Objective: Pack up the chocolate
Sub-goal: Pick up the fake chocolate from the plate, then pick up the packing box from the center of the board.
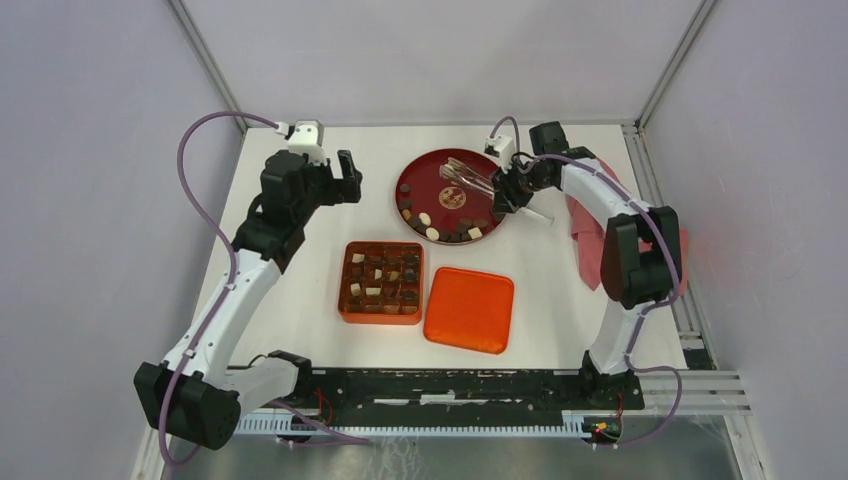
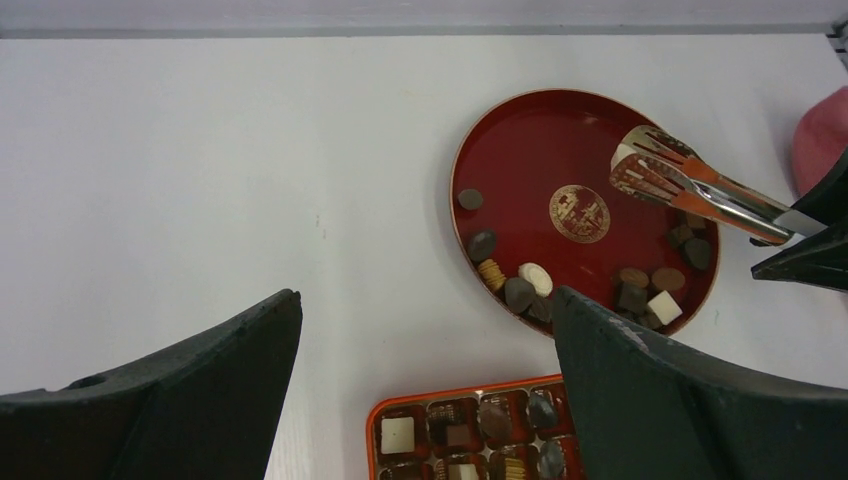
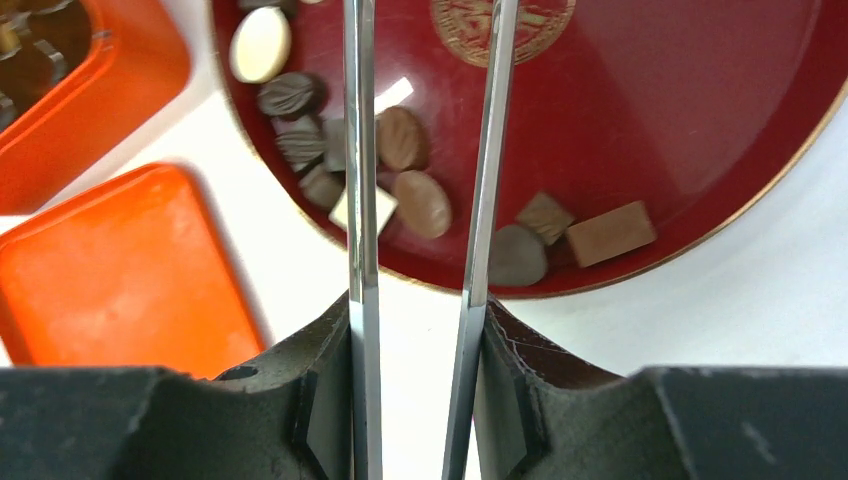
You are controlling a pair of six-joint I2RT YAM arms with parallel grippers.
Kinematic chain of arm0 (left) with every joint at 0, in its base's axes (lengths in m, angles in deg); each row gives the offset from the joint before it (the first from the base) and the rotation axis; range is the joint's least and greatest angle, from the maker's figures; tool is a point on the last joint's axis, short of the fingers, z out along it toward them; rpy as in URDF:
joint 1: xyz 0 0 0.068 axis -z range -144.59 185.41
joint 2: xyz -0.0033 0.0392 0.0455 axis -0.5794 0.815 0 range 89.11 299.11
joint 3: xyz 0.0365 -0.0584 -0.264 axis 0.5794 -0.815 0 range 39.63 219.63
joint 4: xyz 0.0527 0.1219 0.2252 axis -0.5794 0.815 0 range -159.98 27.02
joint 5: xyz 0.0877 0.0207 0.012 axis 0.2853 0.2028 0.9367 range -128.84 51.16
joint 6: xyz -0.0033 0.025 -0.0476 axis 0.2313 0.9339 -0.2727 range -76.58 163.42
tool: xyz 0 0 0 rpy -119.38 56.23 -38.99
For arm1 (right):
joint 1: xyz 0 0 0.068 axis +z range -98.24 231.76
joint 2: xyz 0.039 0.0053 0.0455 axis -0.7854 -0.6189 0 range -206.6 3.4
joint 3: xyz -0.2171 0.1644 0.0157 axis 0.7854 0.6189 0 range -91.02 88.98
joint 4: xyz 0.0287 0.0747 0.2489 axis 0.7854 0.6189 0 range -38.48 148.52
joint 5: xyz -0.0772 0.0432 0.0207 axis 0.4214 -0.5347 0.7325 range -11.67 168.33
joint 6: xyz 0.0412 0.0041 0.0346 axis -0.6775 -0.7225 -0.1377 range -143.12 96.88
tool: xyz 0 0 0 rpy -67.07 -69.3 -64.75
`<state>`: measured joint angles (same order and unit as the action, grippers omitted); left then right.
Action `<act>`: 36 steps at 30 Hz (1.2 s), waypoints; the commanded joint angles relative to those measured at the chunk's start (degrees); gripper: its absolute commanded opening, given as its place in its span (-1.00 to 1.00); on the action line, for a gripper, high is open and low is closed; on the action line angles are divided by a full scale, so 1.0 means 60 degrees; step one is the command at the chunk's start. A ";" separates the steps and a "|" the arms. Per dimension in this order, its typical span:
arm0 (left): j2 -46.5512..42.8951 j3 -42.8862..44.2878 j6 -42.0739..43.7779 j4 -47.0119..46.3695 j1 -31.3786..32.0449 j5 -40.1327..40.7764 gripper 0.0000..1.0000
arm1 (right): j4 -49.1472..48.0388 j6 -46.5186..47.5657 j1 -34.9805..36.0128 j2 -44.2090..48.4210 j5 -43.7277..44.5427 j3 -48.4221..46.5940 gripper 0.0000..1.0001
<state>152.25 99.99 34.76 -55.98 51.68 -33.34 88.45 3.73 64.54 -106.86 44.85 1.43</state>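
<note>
Small dark and cream pieces of chocolate [image 1: 432, 232] lie along the near rim of the red plate [image 1: 425, 180]. More pieces fill the cells of the orange box [image 1: 345, 290]. My right gripper [image 1: 512, 190] is shut on metal tongs [image 1: 470, 180], whose tips reach over the plate's middle, closed on a cream piece of chocolate. In the right wrist view the tongs' arms [image 3: 358, 150] press against my gripper [image 3: 420, 310] fingers above the chocolate [image 3: 420, 205]. My left gripper [image 1: 350, 178] hangs open and empty left of the plate. In its own view the gripper [image 2: 425, 295] is over bare table, plate [image 2: 530, 150] and tongs [image 2: 690, 185] ahead.
The orange lid [image 1: 469, 309] lies flat right of the box, near the front. A pink cloth [image 1: 590, 230] sits under the right arm beside the plate. Grey walls and metal frame rails close in the white table.
</note>
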 commanded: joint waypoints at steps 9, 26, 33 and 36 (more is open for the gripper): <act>-0.1866 -0.1742 -0.2749 0.1980 0.0033 -0.1489 0.91 | -0.0861 0.1198 0.1348 0.4670 -0.1976 0.4201 -1.00; -0.1776 -0.3280 -0.3551 0.2595 0.0036 -0.0129 0.39 | -0.1079 0.2351 0.3594 0.5570 -0.1813 0.5660 -1.00; 0.0588 -0.2435 -0.2651 0.3168 0.0017 0.0110 0.07 | -0.1030 0.2441 0.3612 0.5603 -0.1686 0.5670 -1.00; 0.1410 -0.2003 -0.2231 0.3332 0.0018 0.0020 0.04 | -0.1028 0.2453 0.3624 0.5604 -0.1683 0.5698 -1.00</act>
<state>156.77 83.24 16.81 -37.77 51.68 -34.34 84.34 17.28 86.00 -74.57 35.50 35.94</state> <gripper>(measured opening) 0.532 0.431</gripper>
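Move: The right hand, holding tongs that already pinch a white chocolate, has the chocolate box about 20 cm back, 32 cm to its left and 12 cm below; the orange lid lies some 25 cm back and 9 cm left, the red plate 5 cm ahead and 12 cm left. From the empty left hand the box is roughly 12 cm back, 6 cm right and 30 cm below, and the plate 12 cm ahead, 25 cm right. Keeping its grip on the tongs, the right hand swings back about 22 cm and some 8 cm left, rising slightly on the way and turning about 35 degrees counter-clockwise, to bring the chocolate from the plate over the box, then holds there. The left hand draws back about 10 cm and drops 20 towards the box's left rim, fingers tipping down about 40 degrees and closing to half open. ##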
